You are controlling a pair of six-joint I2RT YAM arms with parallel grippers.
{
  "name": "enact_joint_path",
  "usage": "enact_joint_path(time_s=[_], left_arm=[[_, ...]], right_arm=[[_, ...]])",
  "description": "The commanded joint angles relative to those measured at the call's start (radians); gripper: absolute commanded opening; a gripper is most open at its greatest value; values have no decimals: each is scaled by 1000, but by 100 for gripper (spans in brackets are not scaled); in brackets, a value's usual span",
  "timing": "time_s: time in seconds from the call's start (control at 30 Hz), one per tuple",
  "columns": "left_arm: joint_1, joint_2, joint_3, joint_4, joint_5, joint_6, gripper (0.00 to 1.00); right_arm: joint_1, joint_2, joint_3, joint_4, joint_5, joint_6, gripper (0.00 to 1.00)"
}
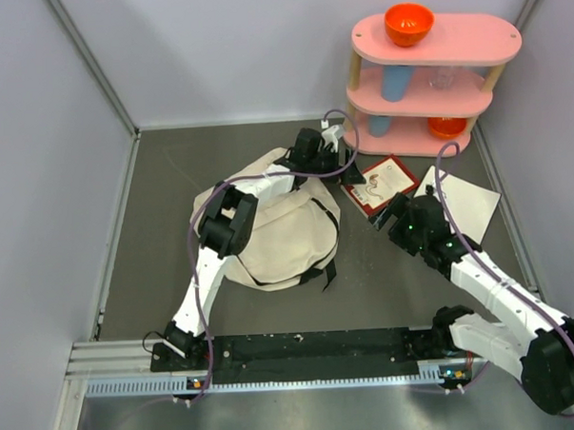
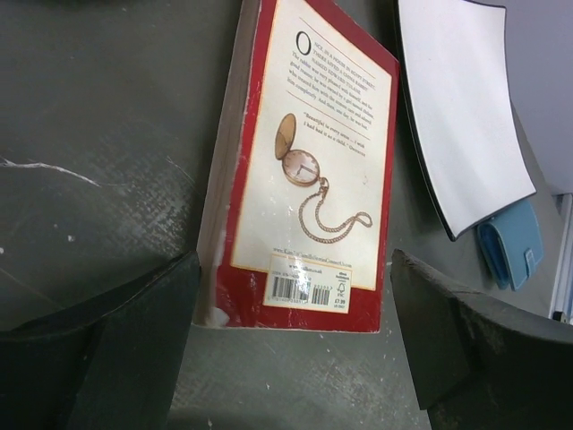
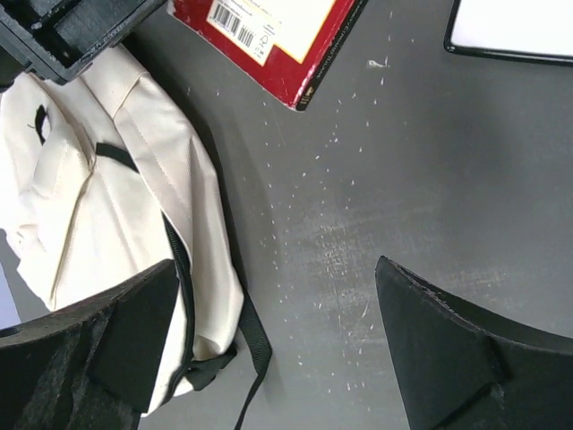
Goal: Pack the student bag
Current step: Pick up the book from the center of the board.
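The student bag (image 1: 278, 232), a cream canvas backpack with black straps, lies crumpled on the dark table left of centre. Its side and a loose strap also show in the right wrist view (image 3: 81, 197). A red paperback book (image 1: 381, 184) lies back cover up to the bag's right. My left gripper (image 1: 349, 170) reaches over the bag and stands open, its fingers either side of the book's (image 2: 304, 170) near end without touching it. My right gripper (image 1: 387, 215) is open over bare table between bag and book, with nothing between its fingers (image 3: 107, 340).
A white black-edged pad (image 1: 463, 198) lies right of the book, with a small blue case (image 2: 512, 244) beside it. At the back right stands a pink shelf (image 1: 470, 37) with an orange bowl (image 1: 409, 23) and a blue cup (image 1: 396, 82). Grey walls enclose the table.
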Motion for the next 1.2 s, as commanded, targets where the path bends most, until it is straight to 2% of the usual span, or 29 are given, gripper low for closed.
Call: enact_joint_path(time_s=[0.0,0.17,0.37,0.5,0.53,0.6,0.63,0.73,0.77,0.83,0.87,0.93,0.97,1.17], left_arm=[[2,-39,-9,11,-65,36,92],[6,-21,23,-21,-61,45,92],[4,-25,-21,-21,1,31,75],[4,-35,-55,-7,28,22,59],[2,-42,-75,9,39,10,51],[2,-53,-92,28,50,-1,47],[2,-62,-107,42,51,-12,39],[2,-76,-133,80,64,-39,34],[2,-81,-139,89,79,-49,27],[2,-87,-152,115,96,-78,24],[2,-90,-153,132,108,-85,17],[1,-91,-155,143,113,-102,10],[1,-93,-153,152,123,-107,0],[-1,-124,-190,186,148,-130,0]], right_arm=[[-8,22,27,24,-33,16,90],[-8,54,36,39,-49,13,90],[-8,78,31,56,-65,25,90],[-6,92,31,62,-65,25,90],[-6,95,31,63,-66,25,90],[-8,97,31,62,-65,24,90],[-8,98,31,65,-69,25,90],[-8,95,28,65,-72,24,90],[-6,95,25,65,-74,25,90],[-6,92,19,65,-69,24,90],[-8,91,13,65,-71,25,90],[-8,89,5,65,-71,25,90],[-6,88,4,65,-69,27,90],[-8,72,-8,64,-62,24,90]])
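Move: The book lies with its near end between the left hand's open fingers, its middle about 7 cm to that hand's right, 1 cm back and 4 cm lower. The bag's middle is about 21 cm to the left hand's left and 11 cm back. From the right hand the book's middle is about 12 cm ahead, 2 cm left and 8 cm down; the white board lies some 17 cm right of that hand and 5 cm ahead. The left hand, fingers pointing right, shuts from wide open to fully closed while it draws back about 3 cm and sinks some 3 cm before easing up again by 1 cm, so that the finger on the far side pushes the book's page side back near its left end, and the shut tips finish at that corner with nothing gripped. The right hand, still wide open, sinks about 2 cm with a little drift left, its fingers tipping slightly further down, and then holds still short of the book. ##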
